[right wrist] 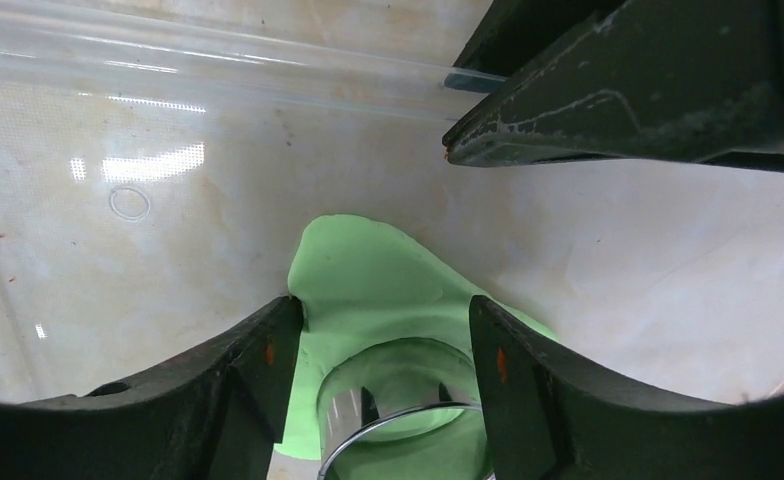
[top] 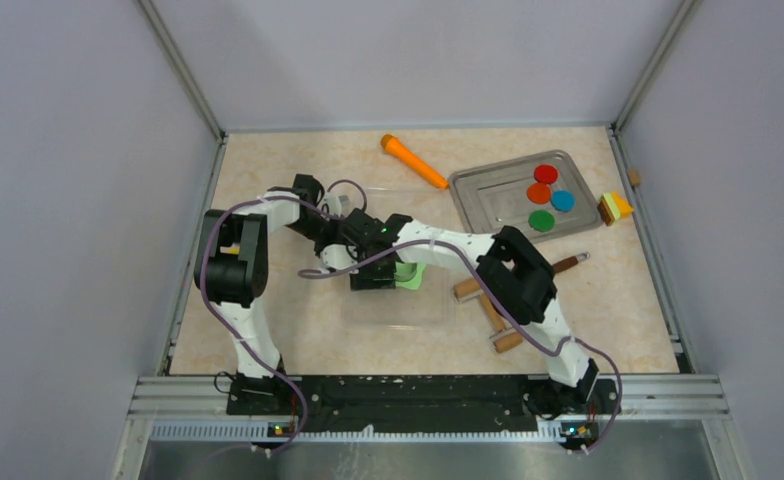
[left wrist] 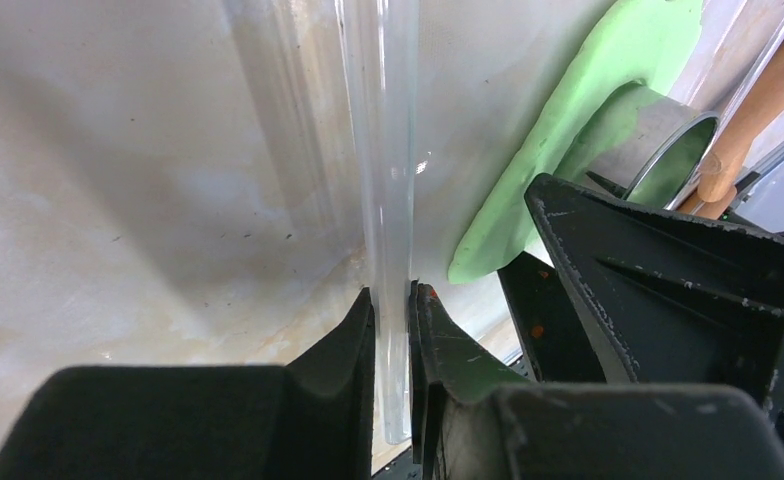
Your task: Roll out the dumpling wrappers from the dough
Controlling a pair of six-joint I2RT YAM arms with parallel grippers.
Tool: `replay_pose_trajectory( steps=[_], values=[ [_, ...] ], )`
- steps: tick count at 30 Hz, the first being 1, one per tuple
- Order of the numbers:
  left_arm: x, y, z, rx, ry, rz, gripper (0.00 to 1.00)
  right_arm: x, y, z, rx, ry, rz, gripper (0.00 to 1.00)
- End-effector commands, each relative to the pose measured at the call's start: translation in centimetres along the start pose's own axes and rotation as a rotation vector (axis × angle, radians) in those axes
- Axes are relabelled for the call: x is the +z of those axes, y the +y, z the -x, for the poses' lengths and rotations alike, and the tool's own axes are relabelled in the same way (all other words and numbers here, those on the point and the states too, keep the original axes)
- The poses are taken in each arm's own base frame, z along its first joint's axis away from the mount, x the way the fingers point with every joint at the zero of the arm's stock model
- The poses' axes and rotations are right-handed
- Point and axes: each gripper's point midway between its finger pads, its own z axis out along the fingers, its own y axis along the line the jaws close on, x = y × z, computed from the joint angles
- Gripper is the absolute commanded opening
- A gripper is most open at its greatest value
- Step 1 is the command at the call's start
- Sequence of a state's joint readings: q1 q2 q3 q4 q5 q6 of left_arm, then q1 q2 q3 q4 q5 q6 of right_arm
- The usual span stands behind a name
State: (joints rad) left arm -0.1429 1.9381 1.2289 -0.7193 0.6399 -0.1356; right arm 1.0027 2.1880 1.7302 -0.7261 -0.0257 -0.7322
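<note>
A thin sheet of light green dough (right wrist: 368, 260) (left wrist: 568, 110) (top: 409, 275) lies on the floor of a clear plastic tray (top: 398, 310). A metal ring cutter (right wrist: 398, 400) (left wrist: 658, 130) stands upright on the dough. My right gripper (right wrist: 385, 310) (top: 373, 272) is part open around the cutter, one finger at each side of it. My left gripper (left wrist: 392, 295) (top: 343, 250) is shut on the tray's thin left wall (left wrist: 383, 150). No dumpling wrappers are in view.
Two wooden rolling pins (top: 488, 310) (left wrist: 758, 100) lie just right of the clear tray. At the back right, a metal tray (top: 488, 200) holds red, orange, blue and dark green discs. An orange stick (top: 413, 160) lies to the left of it, and a small yellow block (top: 615, 208) sits beside it.
</note>
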Motion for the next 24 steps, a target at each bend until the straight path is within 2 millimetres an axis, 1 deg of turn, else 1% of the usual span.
replay_pose_trajectory(
  steps=[1, 3, 6, 8, 10, 12, 15, 17, 21, 24],
  values=[
    [-0.2, -0.6, -0.3, 0.013, 0.016, -0.038, 0.00, 2.1, 2.4, -1.7, 0.065, 0.054, 0.121, 0.65],
    [-0.1, -0.6, -0.4, 0.014, 0.017, -0.042, 0.00, 3.0, 3.1, -2.7, 0.082, 0.086, 0.156, 0.63],
    [-0.2, -0.8, -0.3, 0.016, 0.015, -0.049, 0.00, 3.4, 3.1, -3.0, 0.113, 0.084, 0.183, 0.50],
    [-0.2, -0.8, -0.3, 0.018, 0.014, -0.049, 0.00, 3.5, 2.7, -2.8, 0.127, 0.073, 0.175, 0.41],
    [-0.2, -0.8, -0.3, 0.018, 0.014, -0.049, 0.00, 3.3, 2.2, -2.6, 0.130, 0.066, 0.154, 0.28],
    [-0.3, -0.8, -0.3, 0.018, 0.013, -0.048, 0.00, 2.8, 1.1, -2.1, 0.137, 0.050, 0.102, 0.25],
    [-0.2, -0.7, -0.3, 0.017, 0.014, -0.045, 0.00, 1.6, -0.8, -1.2, 0.145, 0.018, 0.011, 0.20],
    [-0.2, -0.7, -0.3, 0.020, 0.012, -0.042, 0.00, 0.4, -1.8, -0.5, 0.160, -0.007, -0.029, 0.18],
    [-0.1, -0.4, -0.5, 0.018, 0.017, -0.033, 0.00, -2.6, -2.3, 1.4, 0.187, -0.086, -0.038, 0.15],
    [0.0, -0.3, -0.4, 0.019, 0.017, -0.029, 0.00, -4.3, -1.8, 2.3, 0.208, -0.133, -0.014, 0.13]
  ],
)
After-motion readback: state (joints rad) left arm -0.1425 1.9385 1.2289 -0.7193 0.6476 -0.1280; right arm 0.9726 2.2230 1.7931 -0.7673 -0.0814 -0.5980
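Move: The right hand stands low over the dough with parted fingers either side of its left flap; the dough's middle is about 3 cm to its right, level ahead and 1 cm below. The ring cutter, set in the dough, is some 4 cm right and 1 cm ahead; the rolling pin's head lies roughly 18 cm right and 3 cm back. From the left hand, already gripping the clear board's rim, the dough is about 11 cm right, 3 cm back and 2 cm below. The right fingers close on the dough's left flap, beside the ring cutter, and pinch it between their tips. The hand otherwise stays in place: it dips under 1 cm and comes back up while turning roughly 10 degrees, mostly clockwise. The left hand stays still and keeps its grip on the board's rim. ##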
